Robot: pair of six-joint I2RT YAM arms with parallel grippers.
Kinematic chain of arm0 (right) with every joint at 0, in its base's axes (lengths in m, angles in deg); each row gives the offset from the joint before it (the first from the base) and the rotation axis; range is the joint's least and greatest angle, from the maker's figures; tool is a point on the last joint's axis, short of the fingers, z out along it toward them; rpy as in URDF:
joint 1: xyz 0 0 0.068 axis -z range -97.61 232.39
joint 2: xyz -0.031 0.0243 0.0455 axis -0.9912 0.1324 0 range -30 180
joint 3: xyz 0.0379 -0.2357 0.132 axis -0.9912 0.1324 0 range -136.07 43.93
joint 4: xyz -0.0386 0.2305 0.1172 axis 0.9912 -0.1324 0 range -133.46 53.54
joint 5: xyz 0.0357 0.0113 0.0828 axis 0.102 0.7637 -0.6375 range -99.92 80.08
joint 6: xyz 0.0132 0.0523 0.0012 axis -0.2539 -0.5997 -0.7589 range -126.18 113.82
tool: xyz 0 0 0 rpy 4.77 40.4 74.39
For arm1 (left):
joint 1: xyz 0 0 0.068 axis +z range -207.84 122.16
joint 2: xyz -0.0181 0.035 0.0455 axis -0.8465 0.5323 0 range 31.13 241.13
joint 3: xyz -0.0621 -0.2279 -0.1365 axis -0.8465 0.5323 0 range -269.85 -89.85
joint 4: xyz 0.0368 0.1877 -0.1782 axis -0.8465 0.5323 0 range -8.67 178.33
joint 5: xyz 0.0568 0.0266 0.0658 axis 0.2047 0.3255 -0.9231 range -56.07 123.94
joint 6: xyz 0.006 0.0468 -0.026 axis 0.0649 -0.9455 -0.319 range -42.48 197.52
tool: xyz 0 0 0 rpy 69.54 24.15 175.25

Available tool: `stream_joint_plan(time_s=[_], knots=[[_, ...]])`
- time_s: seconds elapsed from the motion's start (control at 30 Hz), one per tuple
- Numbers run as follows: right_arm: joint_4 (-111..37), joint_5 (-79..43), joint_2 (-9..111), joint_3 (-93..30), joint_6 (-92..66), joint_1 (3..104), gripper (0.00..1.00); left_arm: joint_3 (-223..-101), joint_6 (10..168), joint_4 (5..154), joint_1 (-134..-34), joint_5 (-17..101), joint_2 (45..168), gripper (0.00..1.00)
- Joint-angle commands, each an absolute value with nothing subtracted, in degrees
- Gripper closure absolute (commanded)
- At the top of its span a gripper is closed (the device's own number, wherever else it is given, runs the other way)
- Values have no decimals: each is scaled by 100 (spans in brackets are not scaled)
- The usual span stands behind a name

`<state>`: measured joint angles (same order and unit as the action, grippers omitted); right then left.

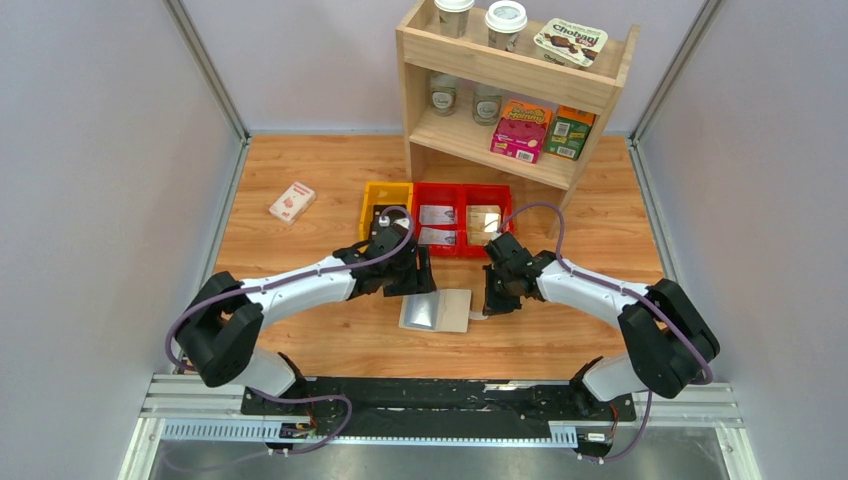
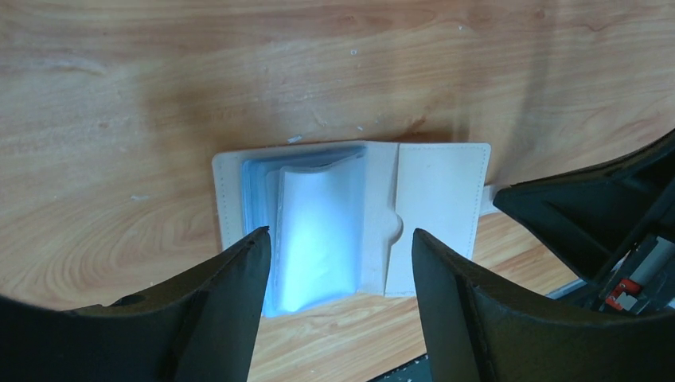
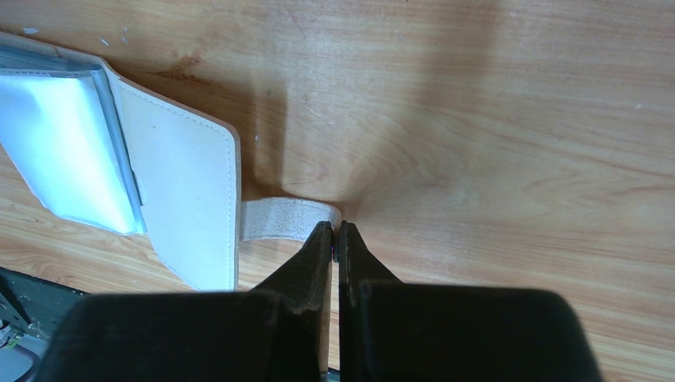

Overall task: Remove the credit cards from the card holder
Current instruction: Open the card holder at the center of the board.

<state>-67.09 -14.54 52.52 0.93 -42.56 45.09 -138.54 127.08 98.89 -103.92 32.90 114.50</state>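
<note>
The card holder (image 1: 452,312) lies open and flat on the wooden table, cream with a pale blue glossy pocket stack (image 2: 318,227). My left gripper (image 1: 412,278) hangs open just above it, and the left wrist view shows the left gripper (image 2: 338,239) straddling the pockets without touching them. My right gripper (image 3: 336,231) is shut, its tips at the end of the snap tab (image 3: 278,219) on the holder's right side; I cannot tell whether they pinch it. Silver-grey credit cards (image 1: 436,214) lie in the red bin (image 1: 440,186). Whether a card sits in the pockets is unclear.
A yellow bin (image 1: 372,205) stands left of the red bin. A white-and-red small box (image 1: 292,202) lies at the far left. A wooden shelf (image 1: 420,90) with cups and cartons stands at the back. The right arm's body (image 2: 605,223) is close beside the holder.
</note>
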Motion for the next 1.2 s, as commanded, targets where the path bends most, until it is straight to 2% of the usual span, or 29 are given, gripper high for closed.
stream_joint_plan(time_s=[0.0, 0.37, 0.73, 0.97, 1.1, 1.17], knots=[[-6547, -1546, 5156, 122, -4160, 4522, 96, -14153, 12314, 9619, -10231, 3551, 11813, 27], [-6485, -1607, 5209, 122, -4116, 4522, 96, -14390, 11988, 9276, -10169, 4280, 12315, 27], [-6292, -1713, 5200, 174, -4107, 4522, 93, -14030, 12699, 8302, -10257, 5432, 12130, 29], [-5967, -1529, 4534, 420, -4239, 4522, 80, -14205, 13034, 7870, -10556, 5749, 12437, 30], [-5923, -1107, 3726, 605, -4353, 4522, 59, -14372, 13174, 7738, -10670, 5889, 12859, 30], [-5870, -1001, 3339, 719, -4362, 4522, 55, -14443, 13244, 7755, -10679, 5872, 13043, 30]])
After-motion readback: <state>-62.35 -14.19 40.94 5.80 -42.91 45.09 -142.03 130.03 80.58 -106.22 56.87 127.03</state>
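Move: Just below the open left fingers, some 6 cm down, 2 cm back and 1 cm left, lie the clear card sleeves on the opened card holder's left half. The right flap is about 5 cm right of that hand, also 2 cm back; the red tray is roughly 18 cm ahead and 8 cm right. The right hand already pinches the strap, its middle 1 cm left of that hand and level fore-and-aft; the holder's middle is about 10 cm left and 1 cm ahead. Dipping about 2 cm onto the sleeves, the left hand then sweeps some 10 cm right with its fingers still open, drifting back and rising again as it tilts about 20 degrees, to carry a sleeve leaf over the right flap. The right hand holds the strap in place at first, then opens, lets go and begins lifting, about 3 cm by the end. ##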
